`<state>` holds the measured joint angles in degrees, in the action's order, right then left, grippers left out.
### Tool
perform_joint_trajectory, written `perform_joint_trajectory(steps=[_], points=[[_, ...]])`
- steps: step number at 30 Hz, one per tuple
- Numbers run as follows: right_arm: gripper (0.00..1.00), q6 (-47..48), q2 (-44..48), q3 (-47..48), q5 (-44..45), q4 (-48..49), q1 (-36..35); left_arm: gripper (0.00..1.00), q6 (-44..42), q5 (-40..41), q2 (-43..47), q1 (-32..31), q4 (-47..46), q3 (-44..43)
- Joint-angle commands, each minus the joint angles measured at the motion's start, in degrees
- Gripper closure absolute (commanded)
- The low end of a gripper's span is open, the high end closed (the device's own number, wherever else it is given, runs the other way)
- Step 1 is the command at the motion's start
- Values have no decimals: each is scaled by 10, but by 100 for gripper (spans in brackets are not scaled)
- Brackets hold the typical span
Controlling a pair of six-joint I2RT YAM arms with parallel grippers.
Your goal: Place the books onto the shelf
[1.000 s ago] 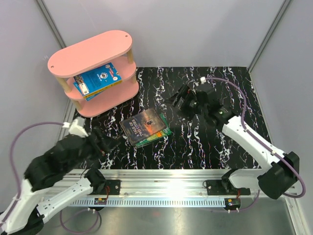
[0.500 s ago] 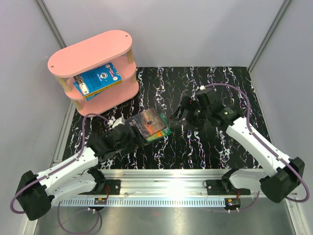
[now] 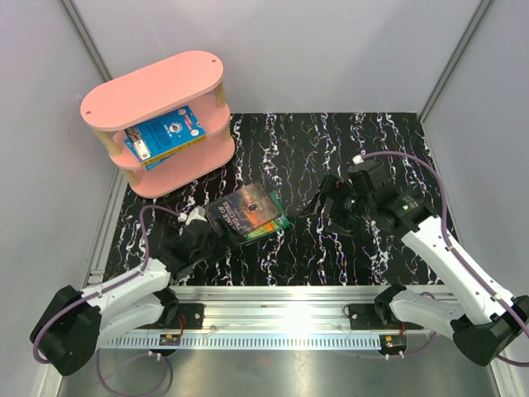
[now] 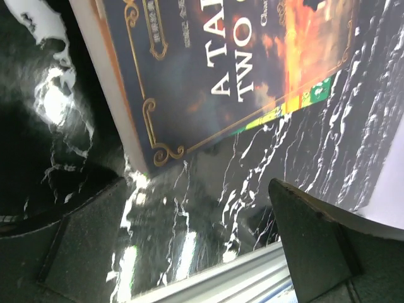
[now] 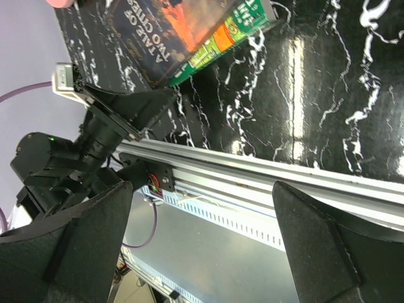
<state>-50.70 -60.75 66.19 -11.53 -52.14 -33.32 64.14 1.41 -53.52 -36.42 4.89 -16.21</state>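
A dark book (image 3: 245, 211) lies on top of a green book (image 3: 273, 225) at the middle of the black marbled table. A blue book (image 3: 165, 132) sits on the middle tier of the pink shelf (image 3: 153, 83) at the back left. My left gripper (image 3: 208, 233) is low at the stack's near-left corner, open, with nothing between its fingers. In the left wrist view the dark book (image 4: 208, 69) fills the top, just ahead of the open left gripper (image 4: 196, 233). My right gripper (image 3: 321, 207) hangs open to the right of the stack, apart from it. The right wrist view shows the stack (image 5: 170, 31).
An aluminium rail (image 3: 289, 298) runs along the table's near edge, under both arm bases. Grey walls close in the left, back and right. The left arm's gripper body (image 5: 120, 107) shows in the right wrist view beside the books.
The left arm swung in from the far left and stretched low to the stack's near-left corner, its jaws widening. The right gripper drifted right and nearer, staying open.
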Motion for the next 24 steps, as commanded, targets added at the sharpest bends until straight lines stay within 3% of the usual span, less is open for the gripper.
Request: perform_joint_trajectory(steps=[1,12,15,16,20,24], points=[[0,10,10,16,12,-28,1,2,5,-11,-28,7,-122,28],[0,9,33,10,15,-63,1,3,34,-11,-157,10,-276,65],[0,10,36,10,16,-72,1,9,35,-14,-197,10,-308,55],[0,10,38,10,15,-74,1,24,35,-27,-206,9,-320,49],[0,14,48,6,19,-80,1,55,38,-36,-233,10,-341,41],[0,17,51,-4,16,-80,1,79,38,-39,-234,9,-343,40]])
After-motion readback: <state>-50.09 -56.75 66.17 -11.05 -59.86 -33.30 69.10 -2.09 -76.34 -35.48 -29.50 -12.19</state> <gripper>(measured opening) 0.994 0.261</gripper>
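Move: A Tale of Two Cities, the top book of the small stack, has its middle about 8 cm ahead of the open left hand, 2 cm to its right and 3 cm below. The green book beneath it pokes out on the right, centred roughly 6 cm ahead and 5 cm right of that hand. The pink shelf stands some 28 cm ahead and 19 cm to its left. From the right hand, A Tale of Two Cities lies about 9 cm ahead, 20 cm left and 22 cm down. The near corner of A Tale of Two Cities is what the left hand goes for: it slides level, forward and right in equal parts, about 5 cm in all, rolling its left side down some 10 degrees, then sinks 2 cm while the wide-open fingers close to about a quarter around that corner. The right hand, open, draws back and right about 3 cm, away from the books. ##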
